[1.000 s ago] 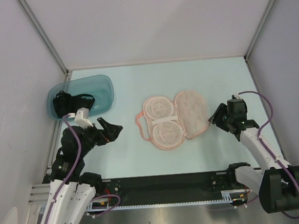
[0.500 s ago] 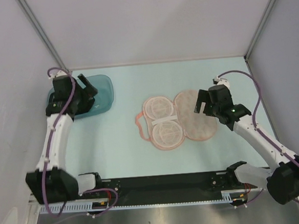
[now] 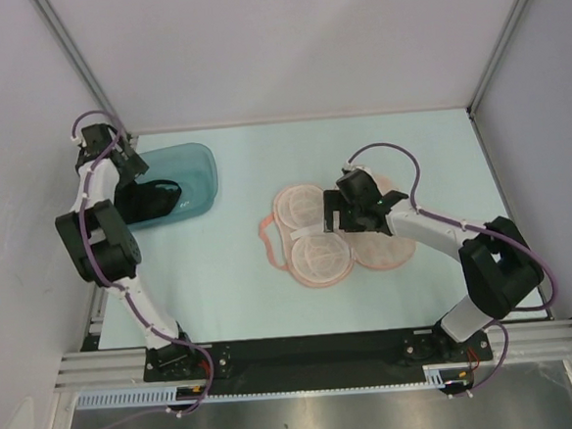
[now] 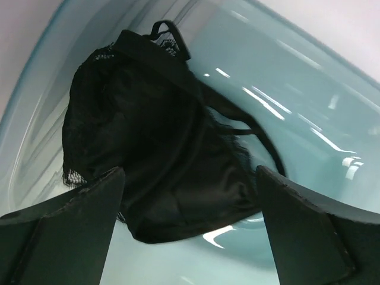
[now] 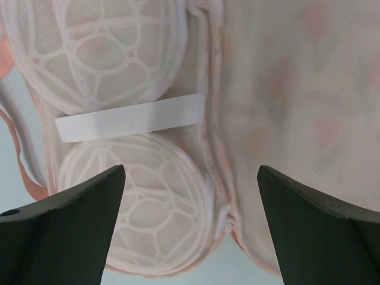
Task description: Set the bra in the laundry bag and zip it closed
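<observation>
The black bra (image 3: 155,199) lies bunched in a teal tub (image 3: 193,170) at the far left. My left gripper (image 3: 132,170) hangs open just above it. In the left wrist view the bra (image 4: 154,142) shows between and beyond my spread fingers (image 4: 65,231), with no contact. The peach laundry bag (image 3: 313,254) lies unzipped and spread flat mid-table. My right gripper (image 3: 353,216) hovers open over its hinge. The right wrist view shows the bag (image 5: 297,89) with two white mesh domes and a white elastic band (image 5: 130,119).
The tub's wall (image 4: 297,83) curves round the bra. A loose pink strap (image 3: 266,237) trails off the bag's left side. Metal frame posts and grey walls close in the pale green table (image 3: 419,156) at left, right and back.
My left arm has moved back and down from the tub's near side to stand over the tub. My right arm has moved left from the bag's right edge to above its middle.
</observation>
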Tool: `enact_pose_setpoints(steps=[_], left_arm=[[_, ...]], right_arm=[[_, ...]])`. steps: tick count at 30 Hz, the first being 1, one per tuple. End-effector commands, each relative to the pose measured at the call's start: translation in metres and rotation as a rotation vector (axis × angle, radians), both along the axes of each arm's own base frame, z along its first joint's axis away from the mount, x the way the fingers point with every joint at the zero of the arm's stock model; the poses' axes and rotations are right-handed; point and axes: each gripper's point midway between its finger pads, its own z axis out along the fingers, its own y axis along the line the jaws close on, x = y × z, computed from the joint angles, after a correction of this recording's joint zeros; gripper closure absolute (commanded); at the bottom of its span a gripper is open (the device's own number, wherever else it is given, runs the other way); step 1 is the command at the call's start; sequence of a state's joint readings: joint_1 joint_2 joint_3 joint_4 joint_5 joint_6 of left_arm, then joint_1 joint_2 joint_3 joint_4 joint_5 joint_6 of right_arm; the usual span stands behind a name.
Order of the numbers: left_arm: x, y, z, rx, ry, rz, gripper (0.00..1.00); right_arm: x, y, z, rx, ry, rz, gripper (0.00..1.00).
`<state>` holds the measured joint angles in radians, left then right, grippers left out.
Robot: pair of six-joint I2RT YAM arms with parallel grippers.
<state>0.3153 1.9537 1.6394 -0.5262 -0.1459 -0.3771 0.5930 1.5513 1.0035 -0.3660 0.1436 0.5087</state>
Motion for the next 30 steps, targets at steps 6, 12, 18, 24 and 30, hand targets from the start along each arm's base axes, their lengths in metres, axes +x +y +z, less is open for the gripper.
enact_pose_setpoints(steps=[6, 12, 18, 24, 30], left_arm=[[0.022, 0.03, -0.042, -0.012, 0.105, -0.062, 0.09], [0.026, 0.04, -0.064, 0.013, 0.184, -0.066, 0.3], [0.035, 0.031, -0.04, -0.02, 0.133, -0.077, 0.87], [0.041, -0.01, 0.089, -0.007, -0.077, -0.113, 1.0], [-0.005, -0.069, 0.228, 0.053, -0.318, -0.201, 1.0]], right_arm=[[0.023, 0.027, -0.002, 0.071, -0.04, 0.023, 0.01], [0.02, 0.013, 0.002, 0.045, -0.03, 0.007, 0.01], [0.016, 0.001, 0.024, 0.068, -0.084, -0.011, 0.02], [0.01, -0.003, 0.039, 0.081, -0.097, -0.016, 0.02], [-0.001, -0.009, 0.073, 0.078, -0.123, 0.001, 0.02]])
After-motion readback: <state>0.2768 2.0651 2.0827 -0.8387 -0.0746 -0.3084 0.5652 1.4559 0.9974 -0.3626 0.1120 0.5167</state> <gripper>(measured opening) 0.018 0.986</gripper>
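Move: Beneath the open left hand, the bra lies heaped in the bin, its middle about 1 cm ahead, 2 cm left and 9 cm down. The bin's middle is some 3 cm ahead, 2 cm to the right and 8 cm down. The laundry bag's pouch lies far off, roughly 16 cm back and 49 cm right. From the right hand, the bra is about 17 cm ahead, 56 cm left and 4 cm lower. Sinking about 8 cm into the bin, slightly forward and left, the left hand tips some 10 degrees further down and shuts its wide-open fingers on a strap or edge of the bra. It then lifts the bra some 15 cm, drifting about 5 cm right and levelling the wrist again. Over the laundry bag the right hand, still open, dips a little, then rises about 5 cm. ##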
